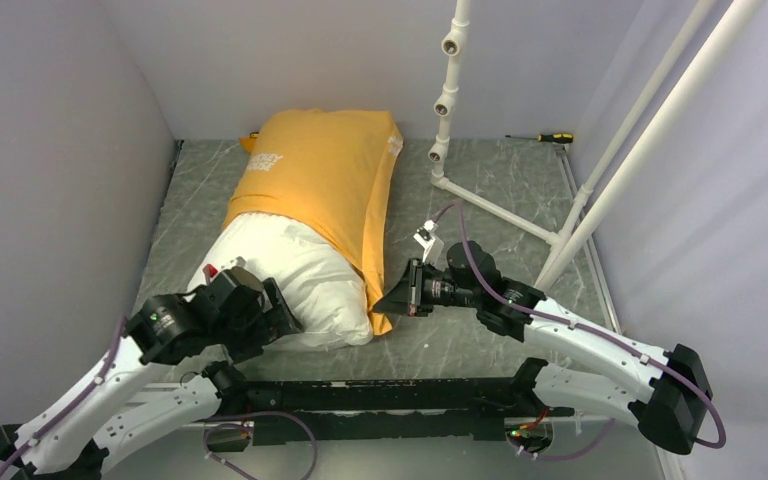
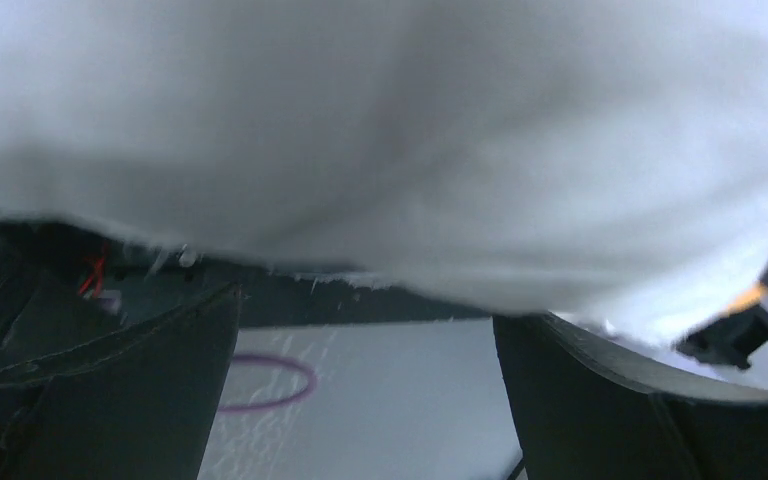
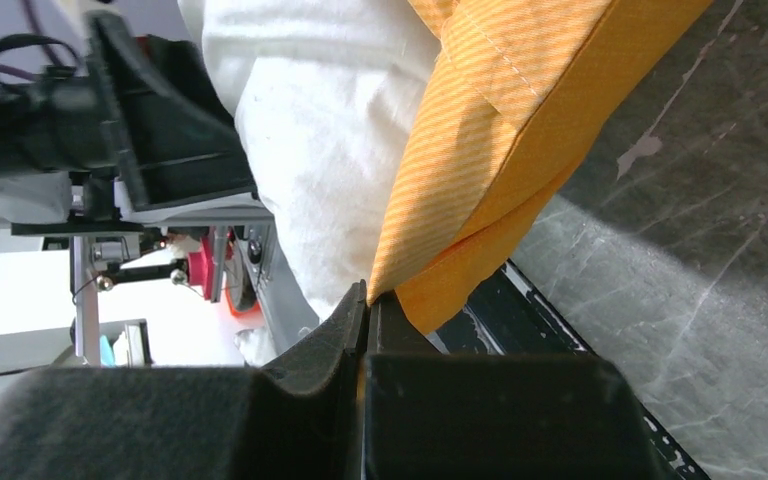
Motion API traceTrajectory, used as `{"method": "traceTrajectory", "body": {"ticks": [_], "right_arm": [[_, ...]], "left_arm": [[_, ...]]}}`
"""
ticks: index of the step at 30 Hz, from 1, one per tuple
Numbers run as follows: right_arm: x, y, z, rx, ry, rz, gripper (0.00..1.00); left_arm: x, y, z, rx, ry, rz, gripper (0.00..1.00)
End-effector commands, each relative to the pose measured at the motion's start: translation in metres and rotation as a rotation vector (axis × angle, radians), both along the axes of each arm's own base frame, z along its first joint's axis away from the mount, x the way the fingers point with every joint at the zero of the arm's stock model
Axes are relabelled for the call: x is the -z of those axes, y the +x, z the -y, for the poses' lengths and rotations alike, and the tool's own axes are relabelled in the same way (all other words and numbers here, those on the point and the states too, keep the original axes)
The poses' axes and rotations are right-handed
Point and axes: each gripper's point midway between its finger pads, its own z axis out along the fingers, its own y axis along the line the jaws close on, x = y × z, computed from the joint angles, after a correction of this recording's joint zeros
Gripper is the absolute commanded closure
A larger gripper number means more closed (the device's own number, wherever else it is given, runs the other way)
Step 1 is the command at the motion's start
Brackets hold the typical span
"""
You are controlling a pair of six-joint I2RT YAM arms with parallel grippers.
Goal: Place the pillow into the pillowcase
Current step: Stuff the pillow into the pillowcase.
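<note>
The white pillow [image 1: 290,270] lies on the table with its far half inside the orange-yellow pillowcase [image 1: 320,170] and its near end bare. My left gripper [image 1: 276,312] is open at that bare near end. In the left wrist view the pillow [image 2: 380,140] bulges just above the gripper [image 2: 365,310], whose jaws stand wide apart with nothing between them. My right gripper [image 1: 388,300] is shut on the pillowcase's near right corner. The right wrist view shows the orange cloth [image 3: 500,130] pinched at the fingertips [image 3: 368,295], with the pillow [image 3: 320,130] beside it.
A white pipe frame [image 1: 447,100] stands at the back right, its slanted legs running forward. A screwdriver [image 1: 545,137] lies by the far wall. Grey walls close in the left and right sides. A black rail [image 1: 390,395] runs along the near edge.
</note>
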Motion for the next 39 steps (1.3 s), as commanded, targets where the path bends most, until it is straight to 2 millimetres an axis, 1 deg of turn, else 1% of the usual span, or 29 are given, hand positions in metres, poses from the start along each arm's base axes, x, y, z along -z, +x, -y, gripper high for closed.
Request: {"method": "traceTrajectory", "body": {"ticks": [1, 3, 4, 5, 6, 7, 8, 9, 10, 11, 12, 13, 15, 16, 18, 19, 20, 21, 23, 25, 27, 30, 32, 34, 36, 39], "right_arm": [[-0.026, -0.004, -0.006, -0.036, 0.097, 0.041, 1.0], [-0.022, -0.004, -0.005, -0.033, 0.097, 0.036, 1.0], [-0.021, -0.006, -0.004, -0.034, 0.098, 0.03, 1.0], [-0.019, -0.007, -0.003, -0.034, 0.099, 0.027, 1.0], [-0.015, -0.008, -0.002, -0.036, 0.095, 0.019, 1.0], [-0.013, -0.009, -0.001, -0.036, 0.092, 0.014, 1.0], [-0.011, -0.01, 0.0, -0.036, 0.091, 0.011, 1.0], [-0.007, -0.011, 0.001, -0.037, 0.087, 0.004, 1.0], [-0.005, -0.012, 0.001, -0.036, 0.082, -0.001, 1.0], [-0.002, -0.012, 0.002, -0.035, 0.077, -0.004, 1.0], [-0.001, -0.013, 0.003, -0.036, 0.077, -0.006, 1.0], [-0.001, -0.014, 0.003, -0.041, 0.081, -0.005, 1.0], [-0.006, -0.018, 0.002, -0.068, 0.112, 0.005, 1.0], [-0.011, -0.021, 0.0, -0.09, 0.136, 0.011, 1.0], [-0.024, -0.03, -0.004, -0.157, 0.19, 0.032, 1.0], [-0.032, -0.033, -0.006, -0.187, 0.217, 0.044, 1.0], [-0.041, -0.036, -0.009, -0.212, 0.248, 0.063, 1.0], [-0.05, -0.039, -0.01, -0.233, 0.274, 0.079, 1.0], [-0.068, -0.042, -0.011, -0.26, 0.32, 0.111, 1.0], [-0.089, -0.041, -0.012, -0.255, 0.367, 0.145, 1.0], [-0.112, -0.043, -0.012, -0.265, 0.423, 0.176, 1.0], [-0.148, -0.054, -0.012, -0.327, 0.51, 0.203, 1.0], [-0.164, -0.062, -0.012, -0.357, 0.536, 0.215, 1.0], [-0.172, -0.07, -0.013, -0.391, 0.528, 0.224, 1.0], [-0.175, -0.08, -0.014, -0.427, 0.513, 0.227, 1.0], [-0.181, -0.099, -0.011, -0.497, 0.54, 0.257, 1.0]], "left_arm": [[-0.008, 0.059, 0.031, -0.154, -0.187, 0.231, 0.01], [-0.004, 0.084, 0.042, -0.171, -0.206, 0.322, 0.01], [0.003, 0.097, 0.045, -0.181, -0.186, 0.367, 0.01], [0.004, 0.109, 0.052, -0.168, -0.187, 0.414, 0.01], [0.0, 0.122, 0.059, -0.134, -0.19, 0.474, 0.03], [-0.005, 0.135, 0.064, -0.095, -0.175, 0.536, 0.07], [-0.01, 0.147, 0.068, -0.091, -0.181, 0.566, 0.19], [-0.018, 0.16, 0.07, -0.073, -0.178, 0.604, 0.37], [-0.027, 0.173, 0.07, -0.05, -0.166, 0.65, 0.56], [-0.038, 0.184, 0.067, -0.052, -0.161, 0.675, 0.83], [-0.051, 0.193, 0.065, -0.049, -0.155, 0.707, 0.99], [-0.07, 0.2, 0.062, -0.042, -0.155, 0.751, 1.0], [-0.114, 0.209, 0.059, -0.024, -0.156, 0.872, 1.0], [-0.14, 0.212, 0.057, -0.022, -0.159, 0.948, 1.0], [-0.176, 0.219, 0.054, -0.016, -0.141, 1.041, 1.0], [-0.184, 0.224, 0.056, 0.0, -0.125, 1.059, 1.0], [-0.184, 0.23, 0.06, 0.018, -0.108, 1.055, 1.0], [-0.182, 0.236, 0.065, 0.04, -0.1, 1.049, 1.0], [-0.164, 0.247, 0.078, 0.076, -0.1, 1.01, 1.0], [-0.139, 0.254, 0.089, 0.091, -0.125, 0.981, 1.0], [-0.111, 0.26, 0.095, 0.096, -0.131, 0.982, 1.0], [-0.07, 0.271, 0.099, 0.088, -0.116, 0.958, 1.0], [-0.045, 0.281, 0.102, 0.087, -0.082, 0.92, 1.0], [-0.023, 0.29, 0.107, 0.102, -0.02, 0.884, 1.0], [-0.006, 0.304, 0.107, 0.076, 0.05, 0.837, 1.0], [0.017, 0.32, 0.111, 0.049, 0.093, 0.771, 1.0]]}}
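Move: Just off the near edge of the bulging white pillow end, the open left hand has the middle of that end about 12 cm ahead of it and 6 cm lower. The pillowcase mouth stands some 20 cm ahead and 6 cm to the right. The case's hem corner, already pinched by the right hand, is roughly 20 cm to the left hand's right and 4 cm ahead. From the right hand the pillow end lies about 19 cm left, 7 cm ahead and a little lower. Swooping forward and about 5 cm down into the pillow end, the left hand shuts its wide-open fingers, then drives on over a 12 cm rise and back down, pushing into the pillow towards the case mouth, some 25 cm forward and 11 cm right overall, fingers swinging up nearly 40 degrees to point forward-down. Still pinching the hem corner, the right hand dips 2 cm, then lifts it about 7 cm. ##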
